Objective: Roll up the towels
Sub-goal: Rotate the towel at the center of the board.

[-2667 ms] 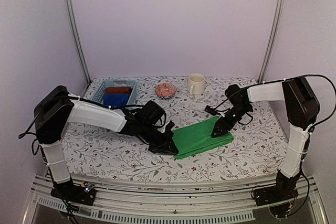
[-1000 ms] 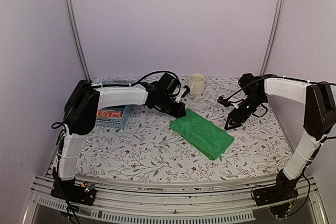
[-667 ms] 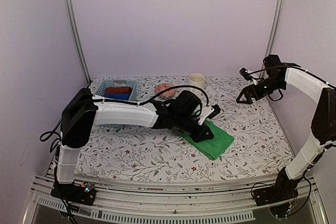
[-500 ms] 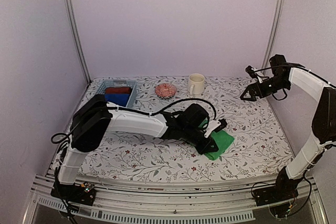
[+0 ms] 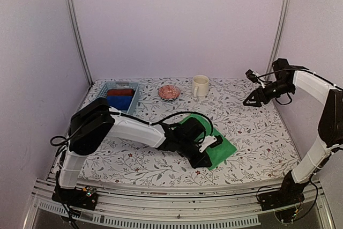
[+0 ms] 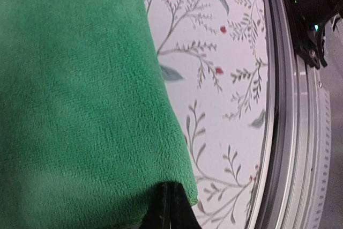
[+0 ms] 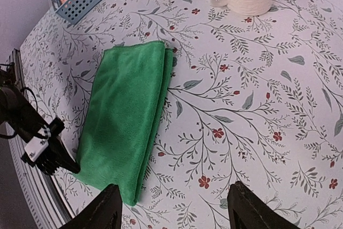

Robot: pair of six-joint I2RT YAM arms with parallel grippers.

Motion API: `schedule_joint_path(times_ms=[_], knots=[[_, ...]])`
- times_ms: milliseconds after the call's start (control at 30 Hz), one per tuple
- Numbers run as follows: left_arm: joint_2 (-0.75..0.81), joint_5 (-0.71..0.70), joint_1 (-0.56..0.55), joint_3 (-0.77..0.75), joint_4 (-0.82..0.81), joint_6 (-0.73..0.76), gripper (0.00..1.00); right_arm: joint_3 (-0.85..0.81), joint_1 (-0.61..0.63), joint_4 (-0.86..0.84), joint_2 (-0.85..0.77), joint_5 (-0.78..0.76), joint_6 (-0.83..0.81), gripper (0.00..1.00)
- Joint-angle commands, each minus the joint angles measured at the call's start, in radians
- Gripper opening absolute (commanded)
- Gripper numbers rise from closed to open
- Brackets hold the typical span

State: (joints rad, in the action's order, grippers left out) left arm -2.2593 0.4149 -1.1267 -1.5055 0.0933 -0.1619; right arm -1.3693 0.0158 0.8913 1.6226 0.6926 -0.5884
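Note:
A plain green towel [image 5: 214, 142] lies folded flat in a long strip on the flowered table, right of the middle; the right wrist view shows the towel [image 7: 126, 116] whole. My left gripper [image 5: 203, 159] is low at the towel's near corner. In the left wrist view its fingers [image 6: 170, 210] are pressed together and shut, their tips against the edge of the cloth [image 6: 80, 105]; no cloth shows between them. My right gripper [image 5: 251, 100] hangs raised at the back right, well away from the towel. Its fingers [image 7: 107, 210] stand wide apart, open and empty. No orange towel lies on the table.
At the back left stands a blue basket [image 5: 134, 92] holding blue and dark red rolls. A patterned bowl [image 5: 169, 92] and a cream mug [image 5: 200, 85] stand along the back. The table's front metal rail [image 6: 292, 132] runs close to the left gripper.
My left gripper has travelled from the towel's far end over it to its near corner, its jaws closing fully. My right arm pulled back and up to the right.

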Motion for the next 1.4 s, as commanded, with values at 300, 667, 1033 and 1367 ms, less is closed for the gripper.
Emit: schedule_joint_path(times_ms=[300, 667, 1033, 1367], knots=[[0.408, -0.067, 0.005, 0.252, 0.249, 0.134, 0.16, 0.066, 0.237, -0.059, 0.095, 0.039, -0.052, 0.63], [0.631, -0.417, 0.097, 0.640, -0.317, -0.029, 0.42, -0.178, 0.489, -0.161, 0.390, -0.013, 0.089, 0.33], [0.630, -0.615, 0.070, 0.745, -0.630, 0.018, 0.85, -0.282, 0.431, -0.174, 0.665, -0.148, 0.245, 0.28], [0.611, -0.542, 0.064, 0.781, -0.739, 0.041, 0.97, -0.275, 0.392, -0.170, 0.645, -0.130, 0.288, 0.33]])
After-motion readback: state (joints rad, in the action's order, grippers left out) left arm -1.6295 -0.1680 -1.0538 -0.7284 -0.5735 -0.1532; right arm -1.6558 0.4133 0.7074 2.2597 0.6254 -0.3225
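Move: The left fingertips are already shut at the green towel's near corner; the towel's middle lies about 14 cm ahead of them, straight in line and barely lower. From the raised right hand the towel's middle is some 16 cm to the left, 4 cm back and 17 cm down. From that same hand the mug stands roughly 23 cm ahead and 17 cm left, the bowl about 22 cm ahead and 33 cm left, both well below. The left hand drags the near corner of the green towel about 9 cm to the left with shut fingertips, drawing back a little, then comes free and goes up, forward and farther left, ending about 12 cm higher with its fingers wide open and tipped up some 30 degrees. Meanwhile the right hand swings about 20 cm left over the towel's far part and sinks some 16 cm, its fingers narrowing to about a third open and tipping more downward, until the tips come onto the towel, then shifts 4 to 5 cm forward and to the right at that height, staying on the far end. ##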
